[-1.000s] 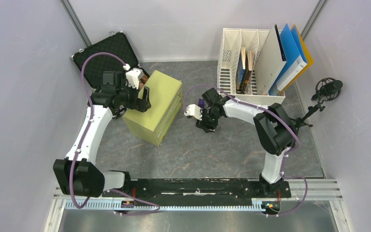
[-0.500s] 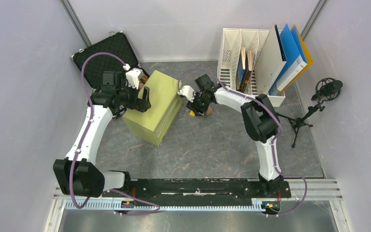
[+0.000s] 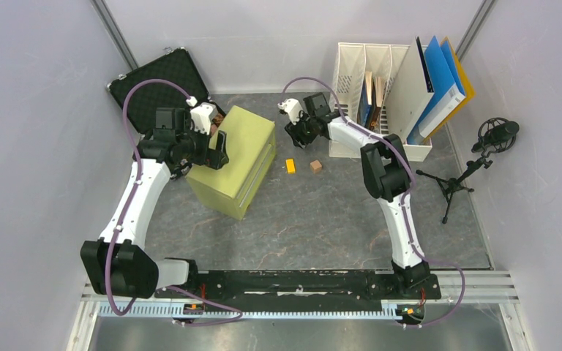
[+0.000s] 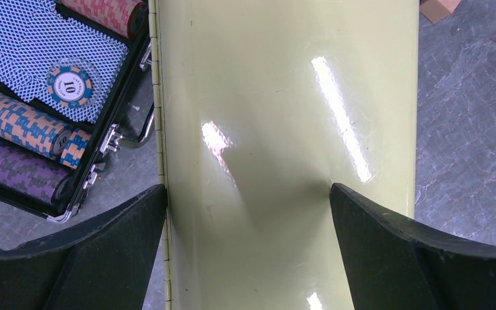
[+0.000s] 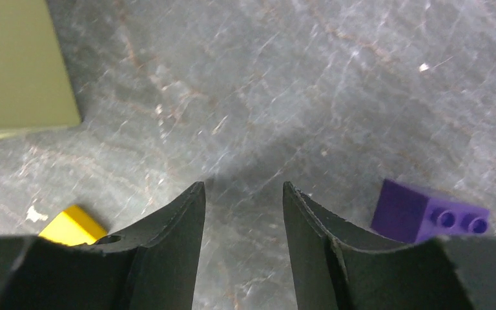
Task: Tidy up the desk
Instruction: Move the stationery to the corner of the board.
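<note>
The desk (image 3: 322, 219) is a dark grey veined surface. On its far left stands a yellow-green drawer cabinet (image 3: 238, 157). My left gripper (image 3: 218, 153) hangs wide open over the cabinet's top (image 4: 284, 97). One finger is at the hinged edge, the other over the top. My right gripper (image 3: 298, 134) is at the far middle, low over bare desk (image 5: 265, 77), partly open and holding nothing. A purple brick (image 5: 429, 213) lies just to the right of its fingers and a yellow brick (image 5: 71, 226) to the left. The yellow brick (image 3: 290, 166) and a brown block (image 3: 315, 166) lie mid-desk.
An open black case (image 3: 157, 84) with poker chips and cards (image 4: 32, 129) sits behind the cabinet at the far left. A white file holder (image 3: 351, 139) with books and blue and yellow folders (image 3: 439, 80) stands at the far right. A microphone on a tripod (image 3: 483, 146) stands at the right edge.
My right arm has swung from mid-desk away to the far side, beside the file holder, uncovering the yellow brick and brown block. Its jaws narrowed slightly. The left arm has not moved.
</note>
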Available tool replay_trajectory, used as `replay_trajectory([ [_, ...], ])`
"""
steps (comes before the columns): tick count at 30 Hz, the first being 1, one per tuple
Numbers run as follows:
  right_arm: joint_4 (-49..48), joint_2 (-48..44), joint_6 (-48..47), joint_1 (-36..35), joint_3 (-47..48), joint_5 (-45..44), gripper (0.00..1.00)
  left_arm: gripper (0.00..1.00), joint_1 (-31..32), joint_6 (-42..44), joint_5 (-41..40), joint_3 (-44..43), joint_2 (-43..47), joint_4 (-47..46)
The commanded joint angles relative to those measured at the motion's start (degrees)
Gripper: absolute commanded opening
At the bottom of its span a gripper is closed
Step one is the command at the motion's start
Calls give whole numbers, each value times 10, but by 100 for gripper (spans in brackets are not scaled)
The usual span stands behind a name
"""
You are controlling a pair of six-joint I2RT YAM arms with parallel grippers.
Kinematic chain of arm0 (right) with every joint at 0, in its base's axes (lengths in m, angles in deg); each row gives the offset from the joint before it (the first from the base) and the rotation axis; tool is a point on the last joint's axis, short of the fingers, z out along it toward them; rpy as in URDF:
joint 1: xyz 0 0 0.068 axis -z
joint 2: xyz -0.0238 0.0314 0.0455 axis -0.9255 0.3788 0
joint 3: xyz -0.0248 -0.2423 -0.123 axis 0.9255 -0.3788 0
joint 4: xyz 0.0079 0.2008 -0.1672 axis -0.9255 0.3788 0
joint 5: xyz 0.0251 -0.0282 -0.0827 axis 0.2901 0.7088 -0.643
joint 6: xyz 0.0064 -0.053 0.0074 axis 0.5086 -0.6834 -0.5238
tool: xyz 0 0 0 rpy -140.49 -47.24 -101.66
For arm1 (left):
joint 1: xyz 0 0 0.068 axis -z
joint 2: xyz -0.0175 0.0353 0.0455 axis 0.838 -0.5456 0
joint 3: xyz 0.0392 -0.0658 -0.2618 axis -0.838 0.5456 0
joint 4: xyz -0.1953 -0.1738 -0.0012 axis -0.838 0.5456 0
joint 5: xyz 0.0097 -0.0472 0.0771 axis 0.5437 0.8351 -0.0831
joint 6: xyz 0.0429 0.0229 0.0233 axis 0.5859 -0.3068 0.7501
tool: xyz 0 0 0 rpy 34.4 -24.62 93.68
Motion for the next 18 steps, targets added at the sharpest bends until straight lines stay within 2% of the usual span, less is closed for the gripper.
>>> replay_trajectory([
  [1,-50,-91,-7,-2,-61,39,54,100,13,-13,55,0,-11,15],
  [7,-12,-184,-37,-2,-141,102,54,100,13,-13,56,-2,-11,11],
  [11,0,-224,-37,-3,-213,204,55,100,14,-14,54,-2,-11,7],
  [16,-6,-219,-1,-3,-252,327,54,100,13,-15,50,-4,-11,6],
  [18,-13,-206,13,-8,-253,349,55,100,13,-15,47,-4,-12,6],
])
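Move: The yellow block lies some 9 cm back from the right hand, level with it sideways and about 2 cm lower. The wooden block sits about as far back but 7 cm to the hand's right; the purple block is about 5 cm ahead and 7 cm to the right, and the green cabinet's middle 8 cm back and 17 cm left. From the left hand the yellow block is about 10 cm ahead, 21 cm right and 19 cm below. Back towards its base the right hand draws, some 13 cm in an arc: low at first, then rising about 7 cm to clear the blocks and just starting to sink again. Its empty fingers stay about half open while the wrist rolls left side up and turns counter-clockwise, some 15 degrees each, bringing the yellow block in front of the fingertips with nothing touched. ##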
